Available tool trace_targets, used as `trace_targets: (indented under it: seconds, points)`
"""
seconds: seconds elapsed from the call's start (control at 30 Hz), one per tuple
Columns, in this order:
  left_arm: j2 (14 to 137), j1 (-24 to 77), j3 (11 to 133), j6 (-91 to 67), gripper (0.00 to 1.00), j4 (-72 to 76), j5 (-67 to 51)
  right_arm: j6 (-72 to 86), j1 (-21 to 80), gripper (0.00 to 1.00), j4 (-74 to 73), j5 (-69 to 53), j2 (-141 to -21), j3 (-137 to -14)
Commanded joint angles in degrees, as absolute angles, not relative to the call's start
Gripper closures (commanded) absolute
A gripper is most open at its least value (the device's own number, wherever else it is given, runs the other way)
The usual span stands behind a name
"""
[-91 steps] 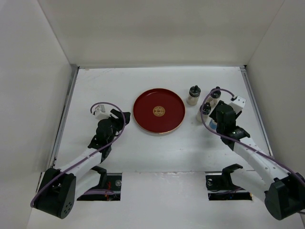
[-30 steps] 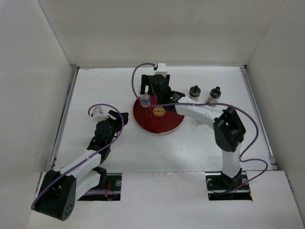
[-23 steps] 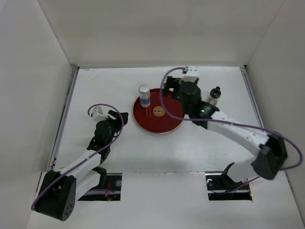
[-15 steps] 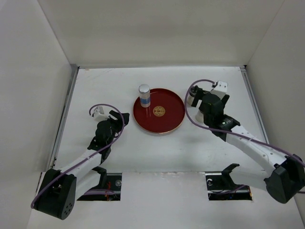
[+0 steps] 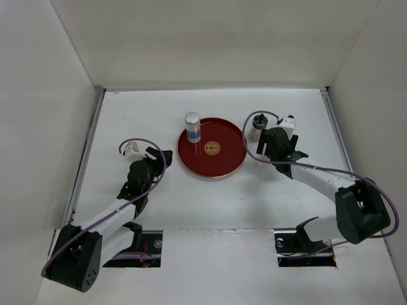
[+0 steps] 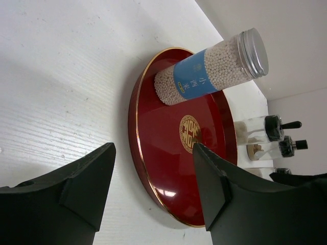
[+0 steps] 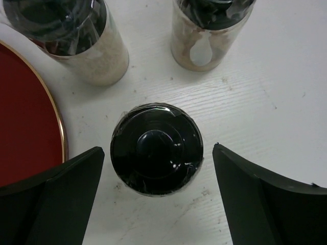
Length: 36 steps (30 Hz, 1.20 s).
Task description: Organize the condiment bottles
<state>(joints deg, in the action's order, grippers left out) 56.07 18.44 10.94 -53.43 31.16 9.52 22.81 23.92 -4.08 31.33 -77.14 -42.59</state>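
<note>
The clear cylinder bottle (image 5: 192,127) with a silvery lid stands on the far left part of the red tray (image 5: 219,166); it also shows in the left wrist view as the cylinder bottle (image 6: 209,71). Three pale bottles with black knobbed caps stand on the table right of the tray. My right gripper (image 7: 156,168) hangs open over the nearest black-capped bottle (image 7: 156,155), a finger on each side, not touching it. The other two capped bottles (image 7: 66,30) (image 7: 212,30) stand just beyond. My left gripper (image 6: 153,184) is open and empty, left of the tray.
White walls close in the table on the left, back and right. The tray's gold rim (image 7: 56,122) lies close to the left of the right gripper. One capped bottle (image 5: 259,121) shows past the right arm in the top view.
The right arm left the cylinder bottle standing on the tray, swung back right and now hovers over the black-capped bottles. The left arm has not moved.
</note>
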Motion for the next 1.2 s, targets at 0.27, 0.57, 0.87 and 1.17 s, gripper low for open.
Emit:
trace_targets:
  seconds: [0.27,0.57,0.87,1.17]
  points:
    - [55.37,19.03,10.9,-53.44,0.4,34.37,10.46,21.72,26.93,0.36,2.2,38.57,-73.58,-45.26]
    - [55.9,19.38,11.07,-53.7,0.4,34.45,10.02,21.97,37.03,0.37,0.61,39.3,-69.42,-50.09]
    - [56.16,17.1,10.37,-54.05,0.4,34.45,10.37,20.92,50.74,0.37,5.97,35.86,-93.49,-68.36]
    - [57.22,14.63,10.11,-55.72,0.4,34.54,7.91,20.13,56.11,0.27,6.24,35.51,-108.71,-79.28]
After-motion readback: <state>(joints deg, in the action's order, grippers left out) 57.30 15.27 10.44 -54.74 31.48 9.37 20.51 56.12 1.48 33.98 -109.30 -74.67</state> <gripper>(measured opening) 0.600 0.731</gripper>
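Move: The black-capped condiment bottle already stands between the right hand's open fingers, some 1 cm ahead, level left to right, its middle about 3 cm below the hand. The red tray's centre is roughly 24 cm left and 3 cm ahead; the blue-labelled jar on it, 31 cm left and 8 cm ahead. Two more bottles stand about 10 cm ahead, one 5 cm left, one 5 cm right. From the left hand the first bottle lies about 41 cm right, 4 cm ahead. The right fingers sink a last centimetre and pinch the condiment bottle high on its body. They lift it about 9 cm and carry it some 30 cm left, over the tray's near-left part, then lower it beside the blue-labelled jar, turning about 30 degrees counter-clockwise and still gripping. The left hand edges nearly 2 cm left, away from it. ##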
